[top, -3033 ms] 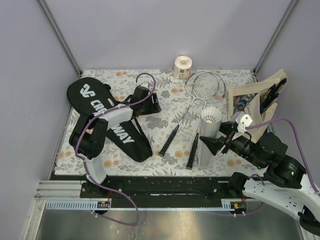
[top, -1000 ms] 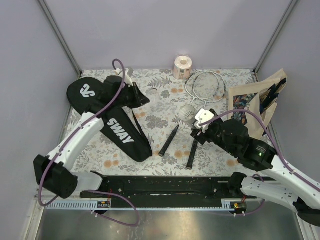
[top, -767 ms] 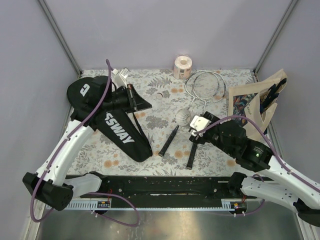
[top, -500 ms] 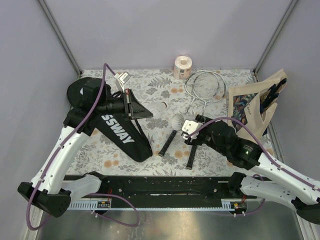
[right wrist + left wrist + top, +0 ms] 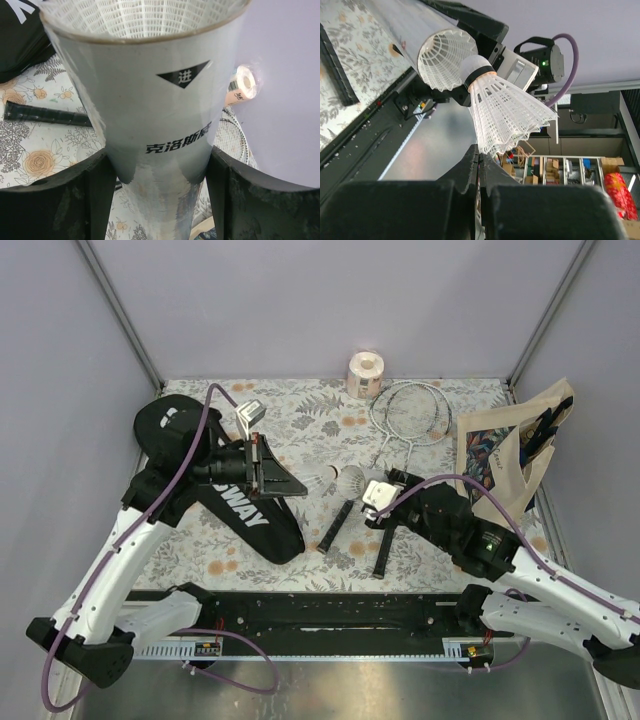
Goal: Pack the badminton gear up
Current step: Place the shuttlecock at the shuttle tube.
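Note:
My left gripper point(image 5: 302, 486) is shut on the skirt rim of a white mesh shuttlecock point(image 5: 322, 482), held in mid-air. In the left wrist view the shuttlecock point(image 5: 505, 105) has its cork tip right at the open mouth of the white tube point(image 5: 447, 55). My right gripper point(image 5: 392, 502) is shut on that white tube point(image 5: 150, 100), which is tilted with its mouth point(image 5: 350, 478) facing left. The black racket bag point(image 5: 215, 485) lies at the left. Two rackets point(image 5: 410, 415) lie at the back, their black handles point(image 5: 337, 525) pointing toward the front.
A pinkish paper roll point(image 5: 365, 372) stands at the back edge. A beige printed tote bag point(image 5: 505, 445) leans at the right wall. Both arms meet over the flowered cloth point(image 5: 300, 430) at its middle.
The left arm rose with the shuttlecock. The right arm carried the tube leftward. Shuttlecock and tube mouth now meet.

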`<state>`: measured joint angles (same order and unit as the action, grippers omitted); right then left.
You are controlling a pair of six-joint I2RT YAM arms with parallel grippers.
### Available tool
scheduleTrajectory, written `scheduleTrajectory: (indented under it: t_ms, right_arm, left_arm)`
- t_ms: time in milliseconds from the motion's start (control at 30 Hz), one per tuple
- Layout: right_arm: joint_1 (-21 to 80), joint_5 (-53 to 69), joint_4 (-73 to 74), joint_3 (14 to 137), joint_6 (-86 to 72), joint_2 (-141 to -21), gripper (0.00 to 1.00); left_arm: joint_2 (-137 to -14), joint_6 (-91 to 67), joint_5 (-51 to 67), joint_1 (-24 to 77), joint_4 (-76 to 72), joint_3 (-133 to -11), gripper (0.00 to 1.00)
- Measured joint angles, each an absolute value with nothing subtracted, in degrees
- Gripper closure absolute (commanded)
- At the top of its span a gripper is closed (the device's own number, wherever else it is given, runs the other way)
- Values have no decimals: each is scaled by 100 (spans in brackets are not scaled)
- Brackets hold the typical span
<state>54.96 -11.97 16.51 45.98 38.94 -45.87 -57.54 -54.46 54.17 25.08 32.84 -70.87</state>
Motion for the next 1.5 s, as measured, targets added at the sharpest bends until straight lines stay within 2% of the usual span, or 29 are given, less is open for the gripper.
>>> scheduleTrajectory:
  t_ms: [333, 667, 800, 900, 967, 1200, 1500]
  right_arm:
    - [5496, -1000, 1540, 4534, 3905, -4311, 57]
    - [5496, -755, 1535, 4320, 4032, -4143, 57]
    - [5476, -790, 1671, 4246, 4086, -4154, 57]
    - [5472, -775, 1750, 4226, 4117, -4198, 57]
    - [5474, -753, 1734, 4226, 4119, -4219, 57]
    - [5474, -687, 1697, 4226, 4119, -4219, 57]
    - [5474, -620, 1645, 4226, 4115, -4241, 57]
  left_arm:
    - [-6031, -5822, 5315, 3267, 2810, -6869, 100]
    - [-6901, -6095, 4995, 3684, 2329, -6591, 99]
    - [-7057, -5852, 4801, 3804, 2532, -6615, 81]
    - [-7157, -5527, 4357, 3898, 3013, -6840, 62]
    - [-7216, -5295, 4066, 3935, 3277, -7017, 56]
    - [-7297, -4777, 3437, 3999, 3706, -7328, 42]
    - [-7481, -4152, 2849, 4521, 3771, -7505, 38]
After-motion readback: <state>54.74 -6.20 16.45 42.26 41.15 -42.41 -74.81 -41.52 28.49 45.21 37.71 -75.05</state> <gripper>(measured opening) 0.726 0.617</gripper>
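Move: The left hand holds the shuttlecock by its skirt; the shuttle tube's open mouth lies roughly 9 cm to its right, 3 cm ahead and 8 cm below. Down on the table, the left racket's grip is about 9 cm right and 9 cm ahead, the bag's near end some 9 cm left and 8 cm ahead. From the right hand gripping the tube, that mouth is about 8 cm left, 5 cm back and 4 cm up. The left hand carries the shuttlecock rightward, then chiefly down to the tube mouth, ending some 10 cm lower and 8 cm farther right, while its fingers tip down about 20 degrees and open from shut to over half wide at the mouth, letting go of the skirt. The right hand keeps its grip on the tube, easing 1.5 cm back, rising slightly, then sinking about 3 cm. ##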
